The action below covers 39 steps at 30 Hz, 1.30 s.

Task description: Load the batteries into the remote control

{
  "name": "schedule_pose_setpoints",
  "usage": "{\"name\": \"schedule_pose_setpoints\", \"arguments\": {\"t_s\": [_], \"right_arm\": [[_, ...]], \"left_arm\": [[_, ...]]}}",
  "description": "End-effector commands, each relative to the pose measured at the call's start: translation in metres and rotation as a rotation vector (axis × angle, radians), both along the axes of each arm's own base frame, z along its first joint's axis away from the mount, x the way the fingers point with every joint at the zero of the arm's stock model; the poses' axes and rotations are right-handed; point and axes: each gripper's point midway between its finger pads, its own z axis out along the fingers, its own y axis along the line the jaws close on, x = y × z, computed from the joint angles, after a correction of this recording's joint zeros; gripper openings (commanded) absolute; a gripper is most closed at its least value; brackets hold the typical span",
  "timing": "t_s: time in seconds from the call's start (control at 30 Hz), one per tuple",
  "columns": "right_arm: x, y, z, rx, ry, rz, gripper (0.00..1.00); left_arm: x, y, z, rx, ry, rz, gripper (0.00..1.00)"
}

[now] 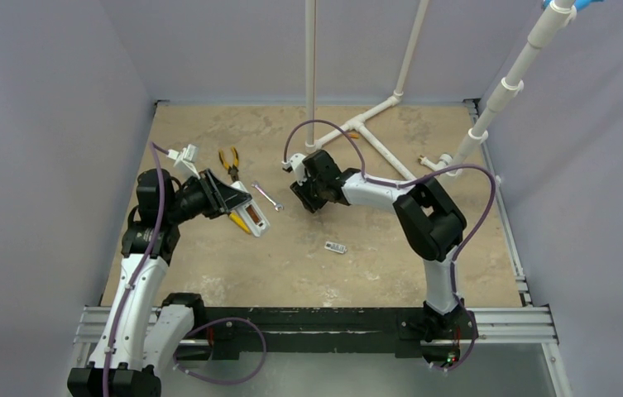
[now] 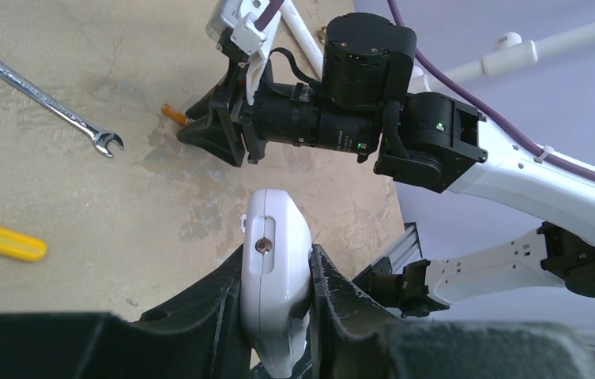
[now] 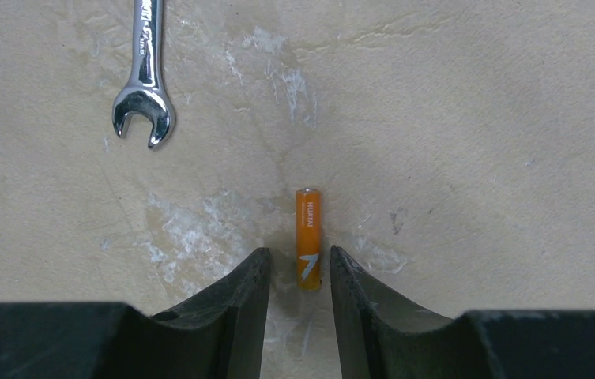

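My left gripper (image 2: 276,257) is shut on the white remote control (image 2: 278,229) and holds it edge-up above the table. From the top view the remote control (image 1: 251,217) tilts down to the right, and an orange patch shows in its back recess. One orange battery (image 3: 308,237) lies flat on the table. My right gripper (image 3: 299,264) is open and low over it, its fingers (image 3: 250,284) on either side of the battery's near end with a gap on each side. The left wrist view shows that battery (image 2: 174,115) poking out beside the right gripper (image 1: 304,201).
A silver wrench (image 1: 266,196) lies between the two grippers. Yellow-handled pliers (image 1: 229,161) lie behind the left gripper, and a yellow handle (image 2: 1,241) lies under it. A small whitish cover plate (image 1: 335,247) sits nearer the front. White pipes (image 1: 374,124) stand at the back.
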Motion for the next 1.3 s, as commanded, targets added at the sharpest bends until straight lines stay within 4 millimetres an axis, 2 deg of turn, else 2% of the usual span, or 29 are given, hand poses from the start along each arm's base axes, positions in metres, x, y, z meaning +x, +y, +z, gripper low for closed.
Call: {"name": "schedule_pose_setpoints", "arguments": {"t_s": [0.0,0.2,0.3,0.43,0.57,0.77,0.87,1.0,1.1,1.27], "right_arm": [[0.004,0.009,0.002,0.01,-0.008,0.027,0.32],[0.001,0.007,-0.002,0.001,-0.002,0.032,0.23],[0.0,0.005,-0.001,-0.004,0.0,0.033,0.12],[-0.01,-0.002,0.018,0.014,0.006,0.01,0.02],[-0.032,-0.02,0.06,0.093,-0.04,-0.037,0.0],[-0.075,-0.043,0.13,0.211,-0.139,-0.008,0.0],[-0.101,-0.051,0.175,0.355,-0.244,0.045,0.0],[-0.137,-0.06,0.232,0.594,-0.437,0.155,0.0],[-0.167,-0.065,0.254,0.66,-0.545,0.305,0.0],[-0.198,-0.069,0.263,0.697,-0.612,0.468,0.0]], "left_arm": [[0.003,0.001,0.023,-0.011,-0.073,0.007,0.0],[0.004,0.001,0.023,-0.013,-0.071,0.004,0.0],[0.004,0.001,0.023,-0.016,-0.071,0.002,0.0],[0.0,-0.005,0.032,-0.031,-0.112,-0.048,0.0],[-0.008,-0.008,0.045,-0.033,-0.189,-0.087,0.0],[-0.012,-0.017,0.053,-0.105,-0.25,-0.134,0.0],[-0.01,-0.026,0.049,-0.142,-0.272,-0.139,0.0],[-0.016,-0.052,0.04,-0.142,-0.273,-0.182,0.0],[-0.021,-0.07,0.04,-0.167,-0.294,-0.22,0.0],[-0.034,-0.085,0.058,-0.237,-0.408,-0.301,0.0]]}}
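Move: The loose orange battery lies right at the right hand's open fingertips, about 1 cm ahead, 1 cm to the left and 1 cm below. From that hand the wrench is some 12 cm to the left and 1 cm ahead, and the battery cover about 12 cm back and 5 cm to the right, both on the table some 2 cm below. From the left hand, which holds the remote, the battery is roughly 12 cm ahead, 14 cm to the right and 23 cm below. The right fingers close on the battery and pinch it, then the hand lifts it about 25 cm while drawing back some 17 cm and to the right, tipping from steeply down to nearly level, pointing left. Partway through, the left hand, keeping its grip on the remote, swings about 8 cm right and a little back with a brief rise and dip, bringing the open bay nearer the battery. ##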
